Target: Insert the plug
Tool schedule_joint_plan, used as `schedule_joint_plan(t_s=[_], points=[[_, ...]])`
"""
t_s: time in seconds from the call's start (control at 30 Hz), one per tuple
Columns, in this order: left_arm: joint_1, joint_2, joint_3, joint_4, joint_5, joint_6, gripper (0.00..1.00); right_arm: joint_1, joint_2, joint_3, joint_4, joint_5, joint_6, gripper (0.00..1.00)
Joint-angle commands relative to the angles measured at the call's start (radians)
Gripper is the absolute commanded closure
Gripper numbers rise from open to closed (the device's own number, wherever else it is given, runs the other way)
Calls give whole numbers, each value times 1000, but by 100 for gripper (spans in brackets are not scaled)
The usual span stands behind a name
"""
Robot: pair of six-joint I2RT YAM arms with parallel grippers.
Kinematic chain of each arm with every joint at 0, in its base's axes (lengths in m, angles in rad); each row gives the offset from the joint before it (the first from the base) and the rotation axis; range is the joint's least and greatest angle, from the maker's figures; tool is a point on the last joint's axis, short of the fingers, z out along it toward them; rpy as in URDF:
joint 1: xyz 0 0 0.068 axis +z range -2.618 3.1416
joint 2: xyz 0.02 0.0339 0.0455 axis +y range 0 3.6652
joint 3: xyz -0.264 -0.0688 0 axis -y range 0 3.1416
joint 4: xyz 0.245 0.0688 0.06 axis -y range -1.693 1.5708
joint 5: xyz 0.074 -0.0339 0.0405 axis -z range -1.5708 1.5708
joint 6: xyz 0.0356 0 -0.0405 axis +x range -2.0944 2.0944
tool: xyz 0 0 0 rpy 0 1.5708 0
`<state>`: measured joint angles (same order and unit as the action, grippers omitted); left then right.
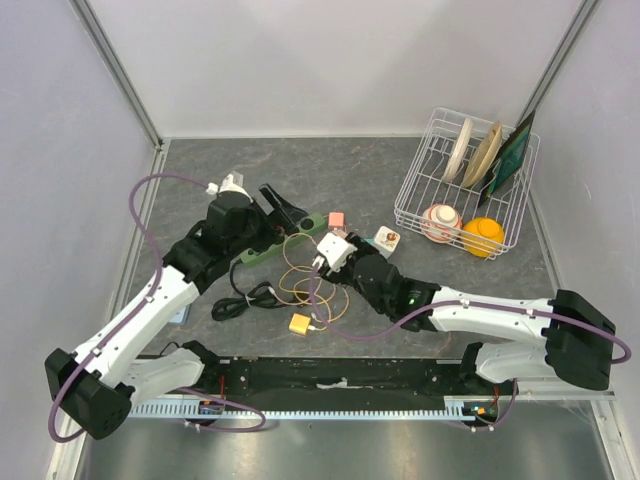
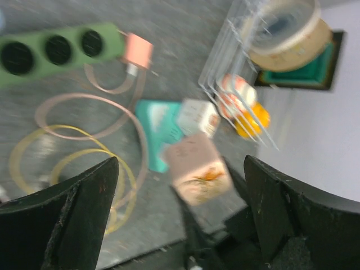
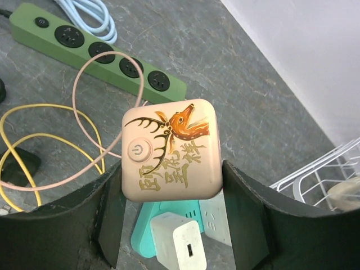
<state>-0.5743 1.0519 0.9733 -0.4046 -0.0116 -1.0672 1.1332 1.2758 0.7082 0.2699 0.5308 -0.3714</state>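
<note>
My right gripper is shut on the plug, a beige cube with a deer picture and a power button, held above the table. The same plug shows in the top view, right of the green power strip. The strip lies up and to the left in the right wrist view, its sockets bare. My left gripper hovers open over the strip's right end. In the blurred left wrist view its fingers stand wide apart, with the plug beyond them.
Under the plug sits a teal and white socket cube with a white USB charger. A small pink plug, a yellow plug, and looped pink, yellow and black cables lie around. A wire dish rack stands right.
</note>
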Motion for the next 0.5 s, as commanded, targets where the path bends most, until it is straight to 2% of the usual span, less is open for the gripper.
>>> schedule_joint_plan(t_s=[0.0,0.03,0.1,0.13,0.23,0.27,0.47], points=[[37,-49,16,-141,-364,196,1,-71,-59,8,12,-98,144,100],[56,-55,7,-170,-439,216,1,-81,-67,10,8,-112,155,100],[137,-62,-36,-232,-484,231,1,-108,-73,5,5,-150,182,100],[208,-70,-56,-244,-481,233,0,-116,-79,4,8,-164,190,100],[312,-73,-140,-257,-462,251,1,-135,-85,-13,25,-207,212,100],[382,-72,-178,-255,-458,254,1,-136,-87,-21,29,-216,215,100],[658,-46,-304,-194,-416,262,1,-142,-107,-49,57,-265,236,100]])
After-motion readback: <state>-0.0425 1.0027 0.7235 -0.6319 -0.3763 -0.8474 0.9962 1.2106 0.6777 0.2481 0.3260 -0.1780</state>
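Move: The right hand already holds the deer-patterned plug; the teal socket it is probably meant for lies about 4 cm ahead, 8 cm right and 14 cm below. The white plug sits on the teal socket, some 7 cm ahead and 13 cm right of the hand; the green strip's middle is roughly 12 cm ahead and 15 cm left. From the empty left hand the teal socket is level ahead, 21 cm right and 21 cm down, the white strip 13 cm back and 30 cm left. The left hand, fingers still wide open and empty, swings quickly away from the held plug, about 24 cm left and 14 cm down towards the white strip, sinking faster as it goes and turning counter-clockwise while it rolls left side up. The right hand keeps its grip on the deer-patterned plug above the teal socket, easing only a couple of centimetres forward and right before slipping partly back, while rolling its left side up by some 15 degrees. ##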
